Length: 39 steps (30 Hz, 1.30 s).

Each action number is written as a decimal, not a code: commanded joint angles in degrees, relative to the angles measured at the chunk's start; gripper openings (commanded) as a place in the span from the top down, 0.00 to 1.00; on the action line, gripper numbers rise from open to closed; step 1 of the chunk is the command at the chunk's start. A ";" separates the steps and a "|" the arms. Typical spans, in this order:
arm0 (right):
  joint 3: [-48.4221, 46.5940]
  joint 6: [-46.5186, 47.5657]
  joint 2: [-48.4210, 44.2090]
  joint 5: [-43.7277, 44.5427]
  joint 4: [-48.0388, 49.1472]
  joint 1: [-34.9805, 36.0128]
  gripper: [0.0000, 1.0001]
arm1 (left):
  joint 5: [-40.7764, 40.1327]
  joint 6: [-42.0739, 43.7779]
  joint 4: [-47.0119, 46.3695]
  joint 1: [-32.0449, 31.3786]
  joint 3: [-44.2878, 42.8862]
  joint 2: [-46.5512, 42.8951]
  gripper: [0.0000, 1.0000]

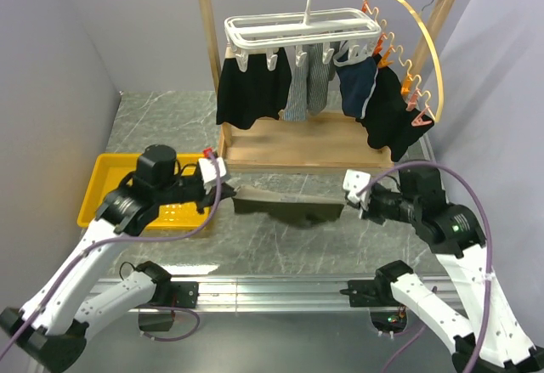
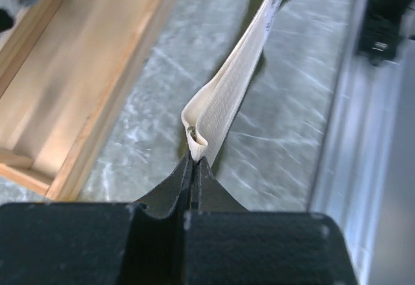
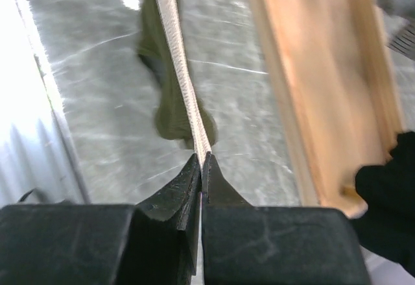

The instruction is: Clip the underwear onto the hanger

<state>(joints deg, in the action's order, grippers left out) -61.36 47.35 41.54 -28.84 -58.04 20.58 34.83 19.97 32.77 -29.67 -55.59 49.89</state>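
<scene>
The olive-green underwear [image 1: 289,207] hangs stretched between my two grippers well above the table. My left gripper [image 1: 223,188] is shut on the left end of its beige waistband [image 2: 224,97], which folds over right at the fingertips. At the other end, my right gripper [image 1: 348,196] is shut on the waistband [image 3: 181,71], and the green cloth [image 3: 170,113] droops below it. The white grid hanger [image 1: 302,29] hangs from the wooden rack's top bar, behind and above the underwear, with white clips dangling under it.
The wooden rack [image 1: 293,148] stands just behind the underwear. A black garment [image 1: 251,88], striped cloth [image 1: 308,84] and a navy garment [image 1: 355,84] hang from the hanger. A wooden hoop [image 1: 433,46] with orange clips carries more black cloth. A yellow tray [image 1: 106,188] lies at the left.
</scene>
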 commanded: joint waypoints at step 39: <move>5.91 -12.97 22.92 3.71 22.45 -3.35 0.26 | -2.49 -11.62 -4.57 6.99 -4.79 19.48 0.08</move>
<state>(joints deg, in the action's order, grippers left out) -51.00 37.63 72.23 -23.79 -34.74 18.06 28.77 8.36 28.56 -24.53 -60.10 76.47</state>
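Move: Both grippers still pinch the stretched waistband of the underwear, which hangs between them. The bare table patch it goes to is centred about 14 cm right of the left hand and 14 cm left of the right hand, nearly level with both and some 20 cm below. From the left hand, the rack's wooden base is about 26 cm ahead and 18 cm right, 18 cm below; the yellow basket is 9 cm ahead, 25 cm left, 17 cm down. Keep the waistband pinched and swing both grippers back about 4 cm, then sweep them down some 20 cm and forward together, fingers tipping downward 30 to 40 degrees, to lay the underwear on the table. Draw the waistband a little farther forward, low over the table, open both grippers to let go, and lift clear, the left one higher. ##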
